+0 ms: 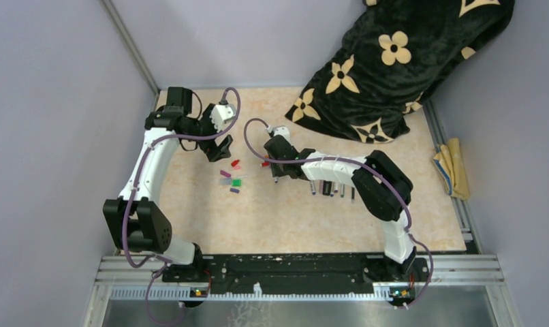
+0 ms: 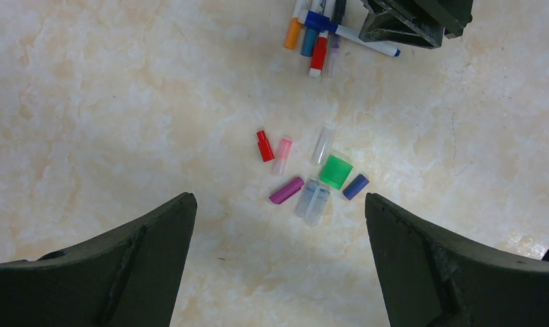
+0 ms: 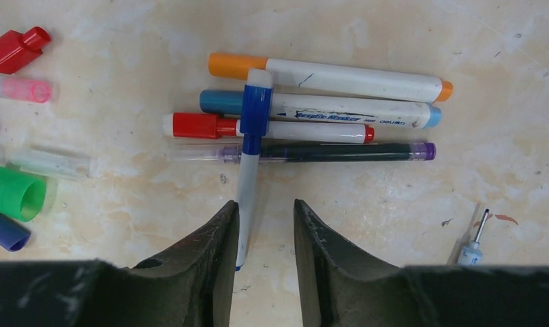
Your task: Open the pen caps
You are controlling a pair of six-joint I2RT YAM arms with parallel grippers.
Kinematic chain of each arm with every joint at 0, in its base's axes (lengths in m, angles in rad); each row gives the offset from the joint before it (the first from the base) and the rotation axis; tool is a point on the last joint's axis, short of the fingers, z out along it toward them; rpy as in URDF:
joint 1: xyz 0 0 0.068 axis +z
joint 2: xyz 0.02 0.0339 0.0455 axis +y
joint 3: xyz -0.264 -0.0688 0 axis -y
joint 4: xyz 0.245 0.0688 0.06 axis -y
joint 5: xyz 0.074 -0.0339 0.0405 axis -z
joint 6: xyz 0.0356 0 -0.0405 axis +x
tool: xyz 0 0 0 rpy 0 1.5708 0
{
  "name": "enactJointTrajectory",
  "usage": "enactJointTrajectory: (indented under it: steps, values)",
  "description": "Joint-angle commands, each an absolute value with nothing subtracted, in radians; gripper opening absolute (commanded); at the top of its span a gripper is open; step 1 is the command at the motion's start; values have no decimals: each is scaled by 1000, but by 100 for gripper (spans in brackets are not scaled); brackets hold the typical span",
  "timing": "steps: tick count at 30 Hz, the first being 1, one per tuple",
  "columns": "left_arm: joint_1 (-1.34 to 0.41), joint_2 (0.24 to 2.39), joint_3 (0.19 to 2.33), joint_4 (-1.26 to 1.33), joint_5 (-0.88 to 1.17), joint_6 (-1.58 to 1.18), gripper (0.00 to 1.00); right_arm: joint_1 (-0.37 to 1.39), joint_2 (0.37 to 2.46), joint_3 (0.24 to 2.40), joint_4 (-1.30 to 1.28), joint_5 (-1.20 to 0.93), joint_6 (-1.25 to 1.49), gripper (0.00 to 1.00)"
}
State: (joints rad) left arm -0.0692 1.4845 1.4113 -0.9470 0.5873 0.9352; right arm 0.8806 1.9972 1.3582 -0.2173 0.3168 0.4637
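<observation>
Several loose pen caps lie in a cluster (image 1: 232,178). In the left wrist view they are red (image 2: 265,146), pink (image 2: 283,155), clear (image 2: 323,144), green (image 2: 336,171), blue (image 2: 355,186) and purple (image 2: 286,190). My left gripper (image 2: 278,197) hovers wide open and empty over them. Capped pens lie side by side: orange (image 3: 326,76), teal (image 3: 319,109), red (image 3: 272,129) and purple (image 3: 326,151). A white pen with a blue cap (image 3: 253,136) lies across them. Its tail rests beside the left finger of my right gripper (image 3: 266,204), which is narrowly open and not clamped on it.
More pens (image 1: 333,189) lie under the right forearm. An uncapped pen tip (image 3: 473,242) shows at the right. A black flowered blanket (image 1: 401,61) fills the far right corner. A yellow cloth (image 1: 454,167) lies at the right edge. Grey walls enclose the table.
</observation>
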Motion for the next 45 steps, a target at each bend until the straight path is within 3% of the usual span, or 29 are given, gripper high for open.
enactJointTrajectory:
  steps: [1,8,10,14,22,33,36,45]
  values:
    - [-61,1465,1430,-956,603,927,99,899,2011,1341,-164,285,451,33]
    - [-61,1464,1416,-962,598,935,99,913,2045,1373,-176,266,449,30]
    - [-61,1461,1412,-961,597,939,99,913,2042,1365,-176,275,455,24]
    - [-61,1456,1401,-960,602,950,99,913,2018,1336,-173,294,461,0]
    - [-61,1439,1343,-962,675,1027,99,900,1851,1229,-161,244,442,0]
    - [-111,1353,1229,-1040,820,1326,99,801,1587,1118,-207,-367,374,0]
    - [-157,1321,1204,-1069,802,1398,99,783,1564,1124,-239,-542,362,0]
    - [-305,1184,1106,-1037,638,1581,99,781,1600,1185,-308,-775,339,0]
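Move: My right hand hovers over the rear part of the blue-capped marker, whose middle lies about 2 cm ahead, 1 cm left and 2 cm down. The red marker crosses under its cap roughly 5 cm ahead of me, the orange one 8 cm ahead and 2 cm right; the loose green cap is 14 cm left, 3 cm back. From my left hand the blue-capped marker is about 14 cm right, 1 cm ahead and 19 cm down. I ease my right hand down about 2 cm and close on the white barrel near its rear end, then carry the marker back some 13 cm, at first low and then rising, while rolling my left side up and turning counter-clockwise to swing the cap towards my left hand. My left hand, still wide open, comes back and somewhat right towards it, turning clockwise some 35 degrees. ##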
